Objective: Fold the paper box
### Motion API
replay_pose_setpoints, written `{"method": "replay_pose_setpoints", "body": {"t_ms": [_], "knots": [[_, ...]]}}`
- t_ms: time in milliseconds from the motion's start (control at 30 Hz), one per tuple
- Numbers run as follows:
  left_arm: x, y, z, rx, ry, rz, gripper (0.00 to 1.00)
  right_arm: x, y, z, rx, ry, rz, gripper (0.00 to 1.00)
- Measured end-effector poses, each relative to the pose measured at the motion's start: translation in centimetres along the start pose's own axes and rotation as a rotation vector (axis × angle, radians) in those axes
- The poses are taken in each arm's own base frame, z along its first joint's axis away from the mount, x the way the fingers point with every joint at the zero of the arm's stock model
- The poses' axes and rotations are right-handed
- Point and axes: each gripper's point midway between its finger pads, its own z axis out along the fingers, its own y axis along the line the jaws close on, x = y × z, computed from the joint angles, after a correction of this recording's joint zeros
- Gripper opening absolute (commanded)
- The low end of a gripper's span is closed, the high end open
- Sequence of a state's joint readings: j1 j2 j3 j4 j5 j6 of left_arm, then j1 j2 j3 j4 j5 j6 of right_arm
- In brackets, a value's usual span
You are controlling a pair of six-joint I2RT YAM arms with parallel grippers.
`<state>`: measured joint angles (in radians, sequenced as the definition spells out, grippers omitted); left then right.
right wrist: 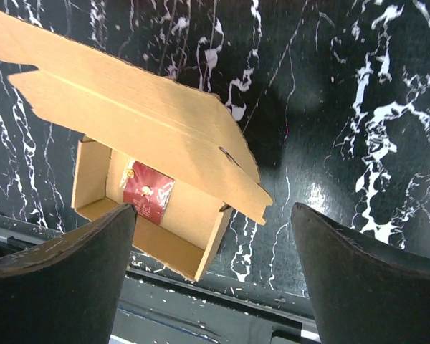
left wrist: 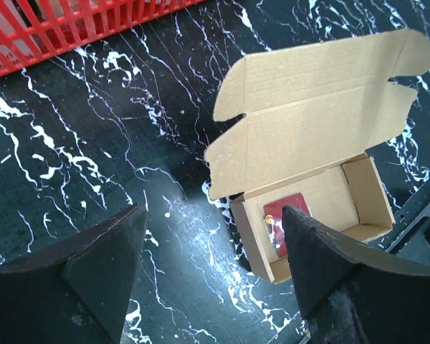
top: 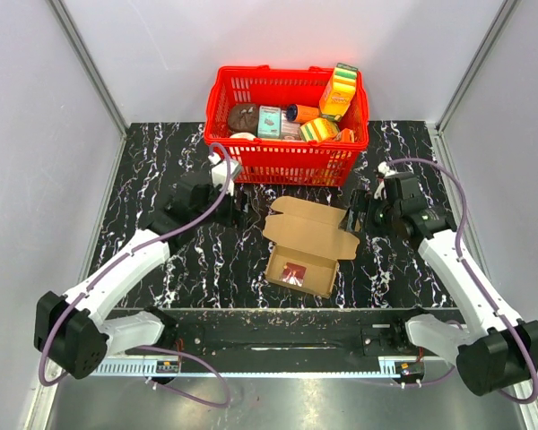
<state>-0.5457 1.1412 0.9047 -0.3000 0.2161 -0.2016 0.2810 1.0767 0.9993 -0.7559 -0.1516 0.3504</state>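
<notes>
The paper box point(top: 310, 227) lies in the middle of the black marbled table, its tray at the near end and its lid flap laid open toward the basket. A small red packet point(top: 294, 273) rests inside the tray. My left gripper point(top: 237, 204) hovers left of the lid, open, with nothing between its fingers. My right gripper point(top: 357, 216) sits just off the lid's right edge, also open and empty. The left wrist view shows the box point(left wrist: 308, 136) and packet point(left wrist: 281, 213) beyond the left gripper point(left wrist: 213, 215). From the right gripper point(right wrist: 213, 209), the box point(right wrist: 129, 115) appears upper left.
A red plastic basket point(top: 287, 167) with several small colourful items stands at the back of the table, close behind the box; its wall point(left wrist: 57, 29) shows in the left wrist view. Grey walls enclose the sides. A metal rail point(top: 287, 336) runs along the near edge.
</notes>
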Motion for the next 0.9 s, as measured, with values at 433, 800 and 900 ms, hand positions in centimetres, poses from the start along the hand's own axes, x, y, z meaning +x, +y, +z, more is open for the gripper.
{"method": "replay_pose_setpoints", "body": {"t_ms": [433, 800, 900], "knots": [[0.5, 0.6, 3.2, 0.149, 0.038, 0.022, 0.82, 1.3, -1.2, 4.0, -0.074, 0.058, 0.072, 0.83], [1.6, 0.2, 6.0, 0.239, 0.079, 0.015, 0.82, 2.5, -0.7, 4.7, -0.160, 0.101, 0.057, 0.63], [1.7, 0.3, 6.5, 0.243, 0.084, 0.013, 0.82, 2.6, -0.6, 4.7, -0.168, 0.105, 0.052, 0.61]]}}
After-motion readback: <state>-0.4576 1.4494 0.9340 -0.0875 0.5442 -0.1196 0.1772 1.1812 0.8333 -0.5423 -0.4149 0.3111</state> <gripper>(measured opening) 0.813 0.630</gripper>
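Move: The right hand is almost over the box lid's right end: about 1 cm ahead, 2 cm to its left and 7 cm below. The lid's left end lies some 4 cm ahead, 6 cm right and 8 cm below the left hand. The open tray is roughly 8 cm back, 13 cm left and 11 cm down from the right hand, the red packet in it about 9 cm back and 15 cm left. The right hand sinks about 5 cm onto the lid's right end, easing slightly left late on, its left side tipping up a little while its wide-open fingers close by about a third to stand around the notched edge. Meanwhile the left hand first reaches a little forward, then comes down about 5 cm and some 4 cm to the right towards the lid's left end, turning roughly 15 degrees clockwise with its fingers kept wide open and still short of the cardboard. ##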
